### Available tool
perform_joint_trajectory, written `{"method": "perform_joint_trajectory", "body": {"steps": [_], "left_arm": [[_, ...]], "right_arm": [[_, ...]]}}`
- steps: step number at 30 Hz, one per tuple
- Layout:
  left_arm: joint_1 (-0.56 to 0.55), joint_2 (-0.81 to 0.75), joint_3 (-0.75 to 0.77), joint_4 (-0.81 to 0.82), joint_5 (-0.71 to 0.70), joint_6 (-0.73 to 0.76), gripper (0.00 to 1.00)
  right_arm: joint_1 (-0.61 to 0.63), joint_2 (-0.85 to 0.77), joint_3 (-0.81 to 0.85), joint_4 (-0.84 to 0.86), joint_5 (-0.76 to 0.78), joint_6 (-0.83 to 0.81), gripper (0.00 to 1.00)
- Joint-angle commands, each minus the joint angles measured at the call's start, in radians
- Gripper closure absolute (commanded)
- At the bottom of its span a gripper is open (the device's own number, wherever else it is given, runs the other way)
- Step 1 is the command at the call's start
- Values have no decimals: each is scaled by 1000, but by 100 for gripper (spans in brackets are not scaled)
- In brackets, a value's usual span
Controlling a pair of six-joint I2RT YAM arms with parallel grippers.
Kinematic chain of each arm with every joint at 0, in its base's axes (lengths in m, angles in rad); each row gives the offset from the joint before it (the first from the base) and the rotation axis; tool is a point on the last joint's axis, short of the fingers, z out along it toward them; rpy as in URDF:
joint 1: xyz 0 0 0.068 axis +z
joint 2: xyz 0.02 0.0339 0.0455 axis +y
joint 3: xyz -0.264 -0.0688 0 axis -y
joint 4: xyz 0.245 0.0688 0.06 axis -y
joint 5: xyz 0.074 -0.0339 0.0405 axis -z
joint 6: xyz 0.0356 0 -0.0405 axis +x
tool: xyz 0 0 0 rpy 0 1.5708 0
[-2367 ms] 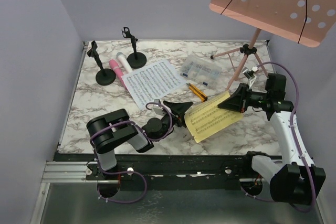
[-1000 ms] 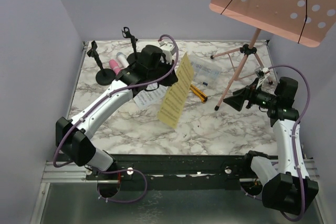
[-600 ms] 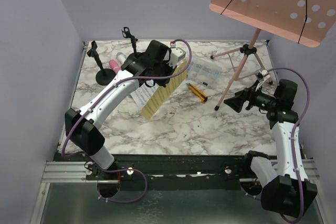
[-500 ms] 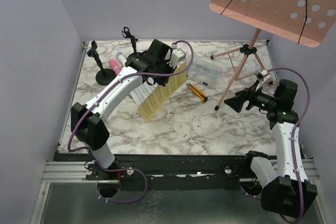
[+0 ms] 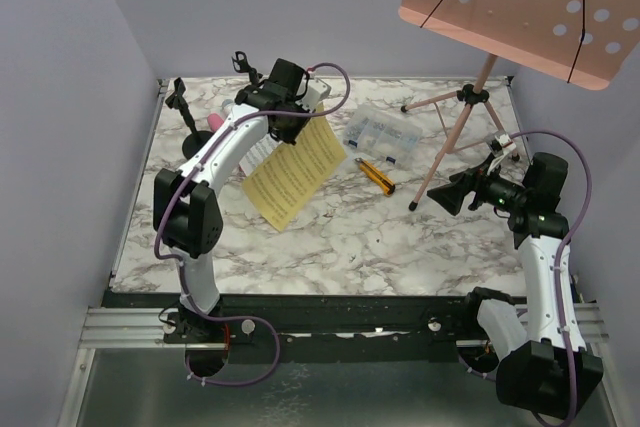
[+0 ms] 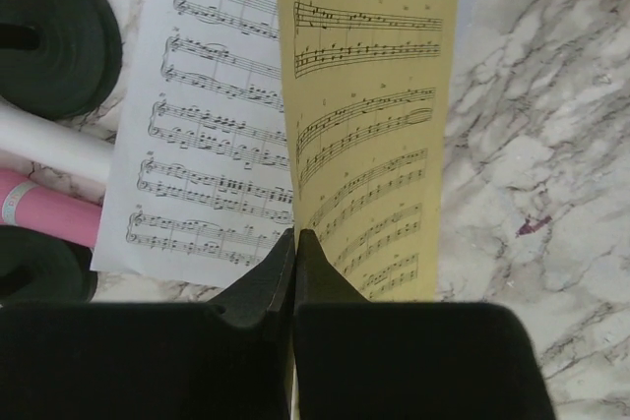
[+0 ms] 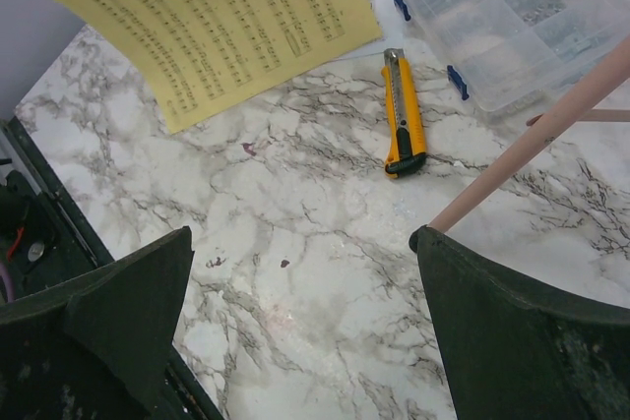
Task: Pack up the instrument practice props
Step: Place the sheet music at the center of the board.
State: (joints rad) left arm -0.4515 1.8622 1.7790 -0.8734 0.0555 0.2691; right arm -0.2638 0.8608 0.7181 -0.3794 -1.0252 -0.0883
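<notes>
My left gripper (image 5: 292,119) is shut on a long side edge of the yellow sheet-music page (image 5: 295,175), at the back left of the table. The page (image 6: 374,125) hangs over the white sheet-music page (image 6: 212,125). Beside that lie the white microphone (image 6: 44,143) and the pink microphone (image 6: 44,220), between two black round holder bases (image 6: 49,36) (image 6: 34,268). The pink perforated music rack (image 5: 520,2) stands on its tripod (image 5: 455,122) at the back right. My right gripper (image 5: 448,197) is open with nothing between its fingers, next to a tripod leg (image 7: 551,130).
A clear compartment box (image 5: 380,135) sits at the back centre, with a yellow-and-black utility knife (image 5: 377,176) in front of it. Both show in the right wrist view: the box (image 7: 502,22) and the knife (image 7: 404,115). Marble table (image 5: 400,247); walls close on left and back.
My left arm has carried the yellow page from the table's middle to the back left, over the white page, where it hangs from the gripper. The right arm has barely moved.
</notes>
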Motion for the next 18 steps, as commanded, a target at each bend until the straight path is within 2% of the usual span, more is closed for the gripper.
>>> {"method": "perform_joint_trajectory", "body": {"steps": [1,18], "left_arm": [[55,67,62,38,-43,9,100],[111,295,251,95,-172,3,100]], "right_arm": [[-9,-10,-13,22,21,-18,0],[-9,-18,-15,21,17,-24,0]]}}
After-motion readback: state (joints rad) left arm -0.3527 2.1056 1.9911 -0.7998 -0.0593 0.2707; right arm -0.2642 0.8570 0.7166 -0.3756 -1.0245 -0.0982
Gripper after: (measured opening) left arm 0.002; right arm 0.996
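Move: The left hand already holds the yellow sheet music by its left long edge, about 17 cm above the board. The white sheet lying there, where the yellow one is being taken, has its middle some 7 cm ahead and 3 cm right of the hand. The yellow cutter lies about 24 cm to the hand's right and 1 cm ahead; the far black stand base about 22 cm ahead and 9 cm left. From the idle right hand the white sheet is about 24 cm ahead, 46 cm left and 21 cm below. With its fingers kept shut on the yellow sheet's edge, the left hand carries the sheet forward about 9 cm over the white sheet, drifting some 4 cm left mostly in the first half and sinking about 3 cm as it goes. The wrist turns roughly 10 degrees counter-clockwise on the way, and the reach forward is still going on at the end, with the sheet not let go. ##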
